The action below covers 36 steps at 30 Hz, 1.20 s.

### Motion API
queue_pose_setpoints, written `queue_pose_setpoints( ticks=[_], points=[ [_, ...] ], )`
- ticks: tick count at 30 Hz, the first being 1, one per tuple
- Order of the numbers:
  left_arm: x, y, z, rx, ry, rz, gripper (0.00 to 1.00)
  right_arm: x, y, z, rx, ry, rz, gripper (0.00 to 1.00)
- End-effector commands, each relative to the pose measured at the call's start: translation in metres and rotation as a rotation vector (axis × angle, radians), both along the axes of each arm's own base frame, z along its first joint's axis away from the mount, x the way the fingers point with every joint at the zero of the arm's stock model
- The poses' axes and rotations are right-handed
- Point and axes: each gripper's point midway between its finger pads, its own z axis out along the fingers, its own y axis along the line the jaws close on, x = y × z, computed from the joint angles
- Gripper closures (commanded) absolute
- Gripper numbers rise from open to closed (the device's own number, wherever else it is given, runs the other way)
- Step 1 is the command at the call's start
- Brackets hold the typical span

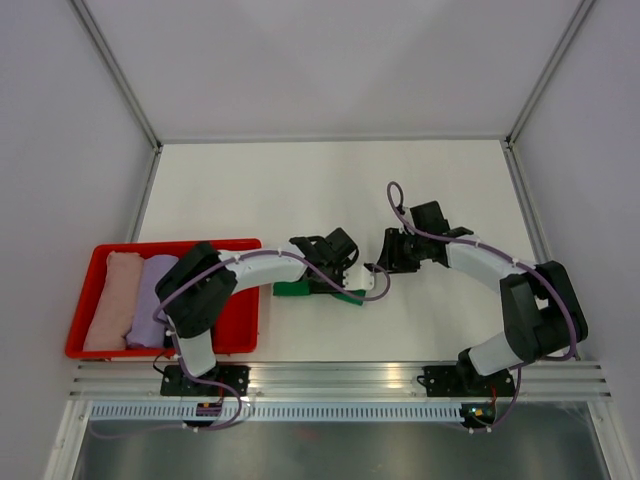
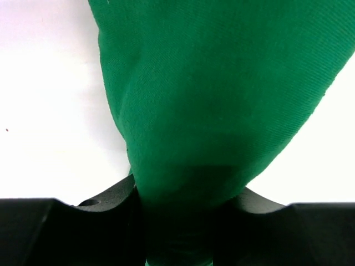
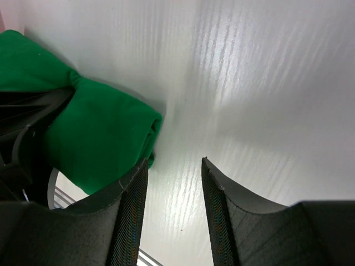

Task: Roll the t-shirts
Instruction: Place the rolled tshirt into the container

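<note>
The bright green t-shirt lies rolled up on the white table at the middle, mostly under my left arm. My left gripper is shut on its cloth; in the left wrist view the green cloth fills the frame and runs down between the jaws. My right gripper is open and empty just right of the roll; in the right wrist view the roll's end sits left of the left finger. A pale pink roll and a lavender roll lie in the red tray. The black t-shirt is out of view.
The shallow red tray stands at the near left beside the left arm's base. Aluminium rails run along the near table edge. Grey walls close off the back and both sides.
</note>
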Motion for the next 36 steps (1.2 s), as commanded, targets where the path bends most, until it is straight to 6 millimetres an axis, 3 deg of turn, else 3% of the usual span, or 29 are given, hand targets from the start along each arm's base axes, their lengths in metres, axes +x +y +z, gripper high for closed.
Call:
queue_pose_setpoints(
  ticks=[1,6,7,10,16,22,25,28,29,31,35,36],
  points=[
    [-0.01,0.017,-0.015,0.079,0.068,0.125,0.65,0.015,-0.004,0.013,-0.014,-0.05,-0.014,0.5],
    [0.004,0.008,0.006,0.002,0.173,0.357,0.72,0.017,-0.008,0.014,-0.021,-0.059,-0.02,0.5],
    [0.001,0.01,0.007,0.004,0.218,0.396,0.73,0.018,-0.009,0.015,-0.021,-0.06,-0.021,0.5],
    [0.018,0.013,0.022,-0.072,0.272,0.555,0.73,0.019,-0.011,0.014,-0.027,-0.062,-0.022,0.5],
    [0.043,0.018,0.062,-0.224,0.274,0.665,0.74,0.022,-0.015,0.014,-0.033,-0.064,-0.023,0.5],
    [0.064,0.028,0.119,-0.399,0.252,0.77,0.74,0.03,-0.012,0.014,-0.023,-0.067,-0.023,0.5],
    [0.076,0.051,0.145,-0.454,0.211,0.856,0.74,0.036,-0.009,0.017,-0.011,-0.071,-0.026,0.5],
    [0.083,0.095,0.17,-0.477,0.152,0.998,0.74,0.039,-0.006,0.016,-0.004,-0.062,-0.025,0.5],
    [0.087,0.117,0.173,-0.48,0.137,1.074,0.74,0.041,-0.005,0.015,-0.003,-0.058,-0.025,0.5],
    [0.079,0.151,0.183,-0.458,0.087,1.17,0.76,0.043,-0.004,0.016,0.0,-0.06,-0.027,0.5],
    [0.052,0.222,0.168,-0.352,0.069,1.404,0.73,0.048,-0.002,0.016,0.009,-0.061,-0.037,0.5],
    [0.045,0.231,0.162,-0.335,0.084,1.462,0.72,0.049,-0.002,0.016,0.011,-0.063,-0.038,0.5]
  ],
)
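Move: Across the table to the left, the container's empty slot lies about 20 cm left of the left hand and 4 cm back, near its level; that hand already has the rolled green t-shirt pinched at its middle. The black rolled t-shirt lies about 31 cm left and 6 cm back, the lavender one 41 cm left and 5 cm back. Seen from the right hand, the slot is some 40 cm left, 7 cm back and 4 cm lower. Keeping its pinch on the green roll, the left hand first slides low, forward and left, while turning counter-clockwise, then climbs and swings left towards the container's far end: about 19 cm left, 18 cm up and 8 cm forward in all, the wrist turned some 70 degrees. The right hand, empty and half open, eases 3 cm forward. ##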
